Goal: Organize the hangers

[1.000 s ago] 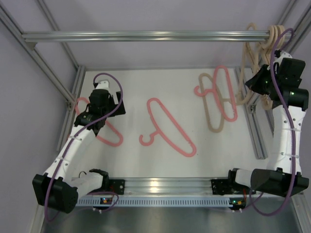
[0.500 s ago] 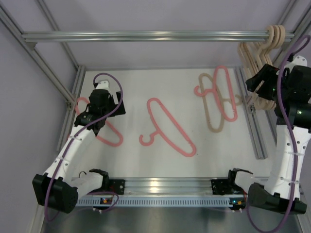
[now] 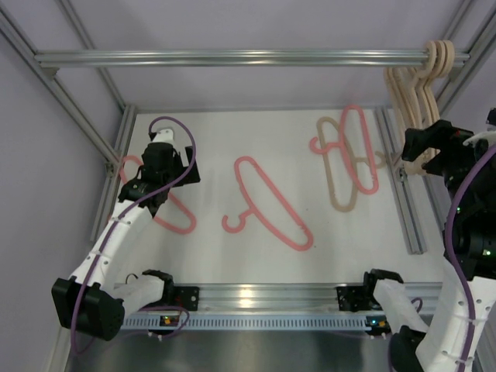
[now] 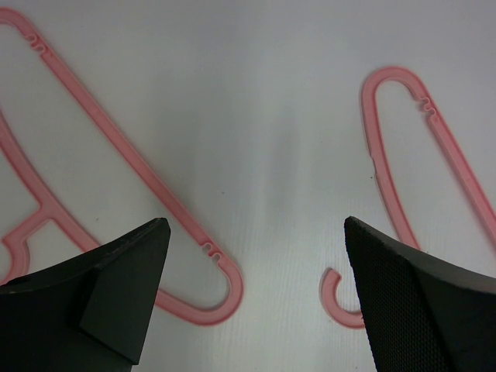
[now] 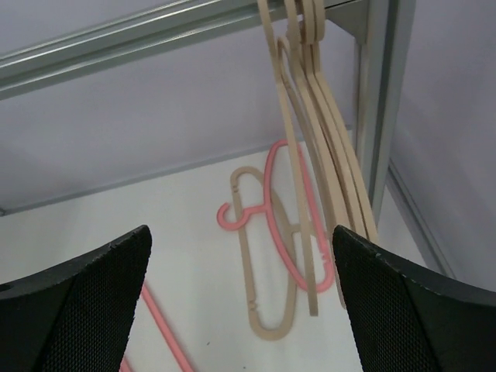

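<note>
Several beige hangers (image 3: pixel 418 85) hang by their hooks at the right end of the overhead rail (image 3: pixel 232 56). My right gripper (image 3: pixel 428 147) stands open just in front of them with nothing between its fingers. In the right wrist view the beige hangers (image 5: pixel 310 147) dangle ahead of the right gripper (image 5: pixel 240 230). On the table a pink hanger (image 3: pixel 361 147) crosses a beige one (image 3: pixel 335 174). Another pink hanger (image 3: pixel 271 205) lies mid-table. My left gripper (image 3: pixel 172 174) hovers open over a third pink hanger (image 3: pixel 177 218); that hanger (image 4: pixel 116 147) and the middle one (image 4: pixel 387 170) both show in the left wrist view past the left gripper (image 4: pixel 256 225).
Metal frame posts rise at the corners; one post (image 5: pixel 384 93) stands right beside the hung hangers. A low aluminium rail (image 3: pixel 407 209) runs along the table's right side and another (image 3: pixel 263 294) along the front edge.
My right gripper has opened and let go of a beige hanger, which now hangs on the rail with the others. The right arm has drawn back toward the near right. The left arm has not moved.
</note>
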`<act>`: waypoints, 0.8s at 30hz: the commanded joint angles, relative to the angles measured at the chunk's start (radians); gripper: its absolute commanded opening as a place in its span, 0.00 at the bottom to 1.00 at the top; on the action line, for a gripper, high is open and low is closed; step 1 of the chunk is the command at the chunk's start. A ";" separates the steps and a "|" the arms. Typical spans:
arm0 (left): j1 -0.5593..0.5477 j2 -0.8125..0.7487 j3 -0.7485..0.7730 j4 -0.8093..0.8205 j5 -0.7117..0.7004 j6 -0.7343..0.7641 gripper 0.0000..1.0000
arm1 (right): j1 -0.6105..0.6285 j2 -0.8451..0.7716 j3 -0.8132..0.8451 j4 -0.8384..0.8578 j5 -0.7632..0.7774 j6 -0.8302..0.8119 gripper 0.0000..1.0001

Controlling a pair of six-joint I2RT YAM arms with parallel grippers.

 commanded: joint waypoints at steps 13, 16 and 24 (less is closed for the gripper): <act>0.010 -0.001 -0.010 0.006 -0.027 0.007 0.98 | 0.534 0.096 -0.250 0.227 0.150 -0.177 0.96; 0.013 0.003 -0.011 0.007 -0.031 0.008 0.98 | 0.640 0.153 -0.306 0.276 0.230 -0.152 0.95; 0.014 0.007 -0.013 0.007 -0.037 0.011 0.98 | 0.735 0.378 -0.473 0.394 0.319 -0.003 0.94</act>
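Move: Roughly 32 cm to the right hand's left, 10 cm ahead and some 46 cm below it lies the middle pink hanger. The right pink hanger is about 28 cm ahead, 3 cm left, atop the tan hanger, some 23 cm ahead and 7 cm left, both equally low. The hung hangers are about 15 cm ahead, 4 cm right, 6 cm below. From the left hand the middle pink hanger is level ahead, 25 cm right, 20 cm below. Swinging away from the hung hangers, the empty right hand sweeps left about 17 cm, then drops ever more steeply, some 20 cm in all, edging forward 10 cm as it goes. It heads down towards the table just right of the middle pink hanger, wrist turning some 30 degrees counter-clockwise and tipping nose-down about 25, fingers staying wide open, touching nothing. ##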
